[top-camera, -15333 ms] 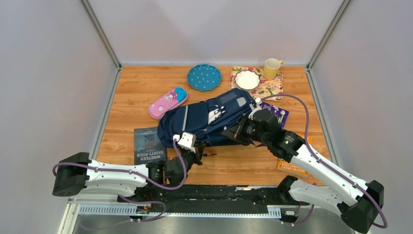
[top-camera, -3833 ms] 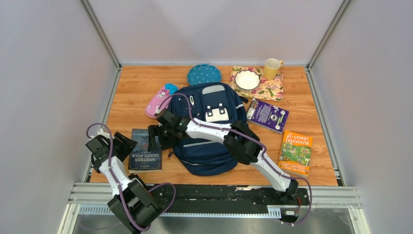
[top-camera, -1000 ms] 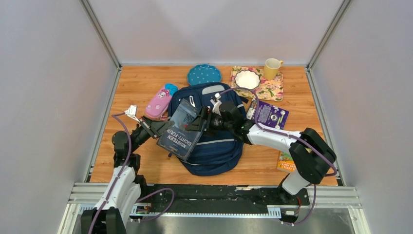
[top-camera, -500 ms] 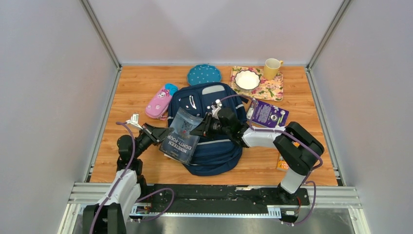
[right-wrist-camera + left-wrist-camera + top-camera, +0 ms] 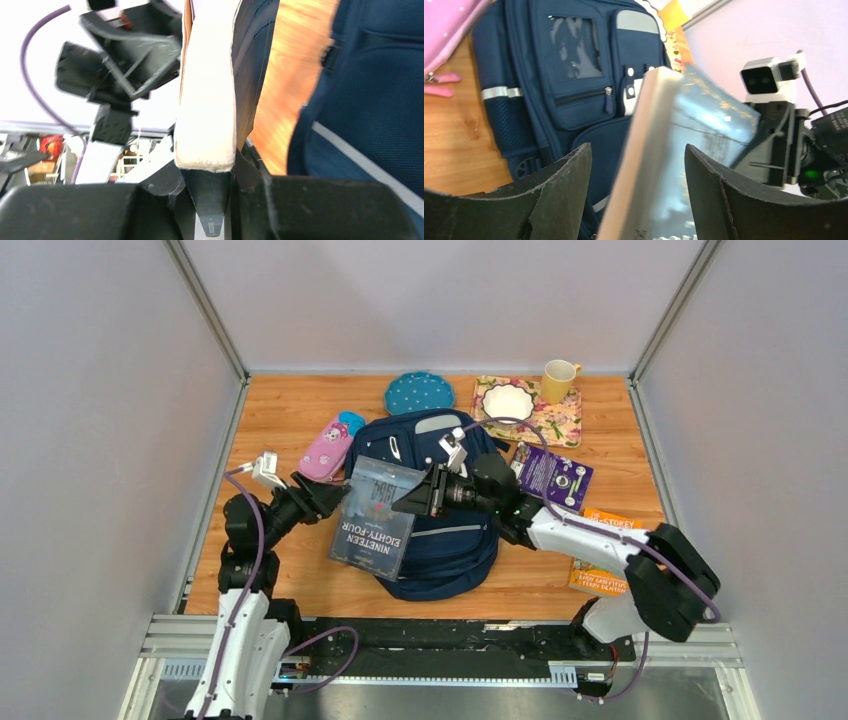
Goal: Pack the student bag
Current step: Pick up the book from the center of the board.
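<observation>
The student bag (image 5: 445, 545), navy blue, lies flat mid-table with its front pockets facing up (image 5: 574, 75). A dark book titled Nineteen Eighty-Four (image 5: 378, 518) hangs over the bag's left side. My right gripper (image 5: 415, 498) is shut on the book's right edge, and its pale page block (image 5: 207, 100) rises from between the jaws (image 5: 210, 170). My left gripper (image 5: 325, 495) is open at the book's left edge. Its jaws stand either side of the book (image 5: 684, 165) with gaps on both sides.
A pink pencil case (image 5: 328, 448) lies left of the bag. A blue plate (image 5: 419, 393), a white bowl (image 5: 508, 403) on a floral mat and a yellow mug (image 5: 558, 380) stand along the back. A purple book (image 5: 553, 476) and an orange book (image 5: 605, 560) lie to the right.
My right gripper has shut on the book's right edge, and my left gripper has then opened and let go of it. The book has shifted slightly.
</observation>
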Controlling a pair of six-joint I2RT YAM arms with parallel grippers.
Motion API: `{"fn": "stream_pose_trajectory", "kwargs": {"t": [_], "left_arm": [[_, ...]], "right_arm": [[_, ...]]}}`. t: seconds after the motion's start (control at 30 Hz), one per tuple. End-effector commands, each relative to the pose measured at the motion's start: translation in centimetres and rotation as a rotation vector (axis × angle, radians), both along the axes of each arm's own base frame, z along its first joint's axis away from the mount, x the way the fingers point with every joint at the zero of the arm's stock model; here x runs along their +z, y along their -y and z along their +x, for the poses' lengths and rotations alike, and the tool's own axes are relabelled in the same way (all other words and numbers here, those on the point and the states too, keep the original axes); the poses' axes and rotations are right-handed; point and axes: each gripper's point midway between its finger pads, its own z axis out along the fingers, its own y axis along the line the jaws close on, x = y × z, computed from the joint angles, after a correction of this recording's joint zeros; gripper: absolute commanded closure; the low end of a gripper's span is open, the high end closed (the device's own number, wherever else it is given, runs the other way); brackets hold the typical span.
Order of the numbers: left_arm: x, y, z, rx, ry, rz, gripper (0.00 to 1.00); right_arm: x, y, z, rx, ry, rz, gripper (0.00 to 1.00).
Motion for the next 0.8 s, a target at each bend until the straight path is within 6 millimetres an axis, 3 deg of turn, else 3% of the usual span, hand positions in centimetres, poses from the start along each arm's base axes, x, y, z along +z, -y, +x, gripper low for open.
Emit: {"fn": "stream_pose_trajectory", "kwargs": {"t": [0.0, 0.2, 0.37, 0.47, 0.53, 0.63, 0.7, 0.77], "left_arm": [[3.4, 1.3, -0.3, -0.094, 0.106, -0.034, 0.25], [8.3, 3.3, -1.8, -0.245, 0.233, -0.214, 0.24], [10.4, 4.3, -2.9, -0.324, 0.265, -0.253, 0.24], [11.8, 4.7, -4.1, -0.377, 0.315, -0.286, 0.23], [12.3, 4.4, -3.8, -0.349, 0.355, -0.238, 0.23], [11.5, 3.6, -2.7, -0.266, 0.314, -0.119, 0.23], [11.7, 3.5, -2.8, -0.257, 0.319, -0.101, 0.23], [12.2, 3.6, -3.3, -0.255, 0.336, -0.132, 0.23]], "right_arm": [[10.9, 1.1, -3.2, 0.125, 0.243, 0.212, 1.0], [15.0, 3.1, -5.5, 0.157, 0.338, 0.244, 1.0], [16.7, 4.1, -7.0, 0.193, 0.384, 0.266, 1.0], [16.2, 4.5, -6.4, 0.151, 0.368, 0.226, 1.0], [15.3, 4.9, -5.4, 0.093, 0.362, 0.179, 1.0], [14.4, 6.5, -3.9, -0.005, 0.36, 0.118, 1.0], [14.1, 8.2, -2.0, -0.145, 0.359, 0.063, 1.0], [12.8, 9.2, -1.5, -0.176, 0.329, 0.016, 1.0]]}}
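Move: The right hand, gripping Nineteen Eighty-Four by its right edge, has the backpack's middle some 7 cm ahead, 4 cm to its right and 15 cm below. The pink pencil case lies about 25 cm ahead and 17 cm to its left, and the purple book some 17 cm ahead and 33 cm to its right, both roughly 18 cm lower. From the empty left hand the backpack's middle is about 5 cm ahead, 16 cm to the right and 15 cm below. Keeping its closed grip on the book's right edge, the right hand lifts it about 10 cm higher over the backpack, drawing back some 5 cm as it rises; near the top it levels off, comes slightly forward again and slides more quickly to the right, about 6 cm sideways in all, with the wrist rolling some 15 degrees so the book's far edge comes up. The left hand, already open and empty beside the book's left edge, climbs about 11 cm too, drifting right and a little back, its fingers tipping up and swinging clockwise. ##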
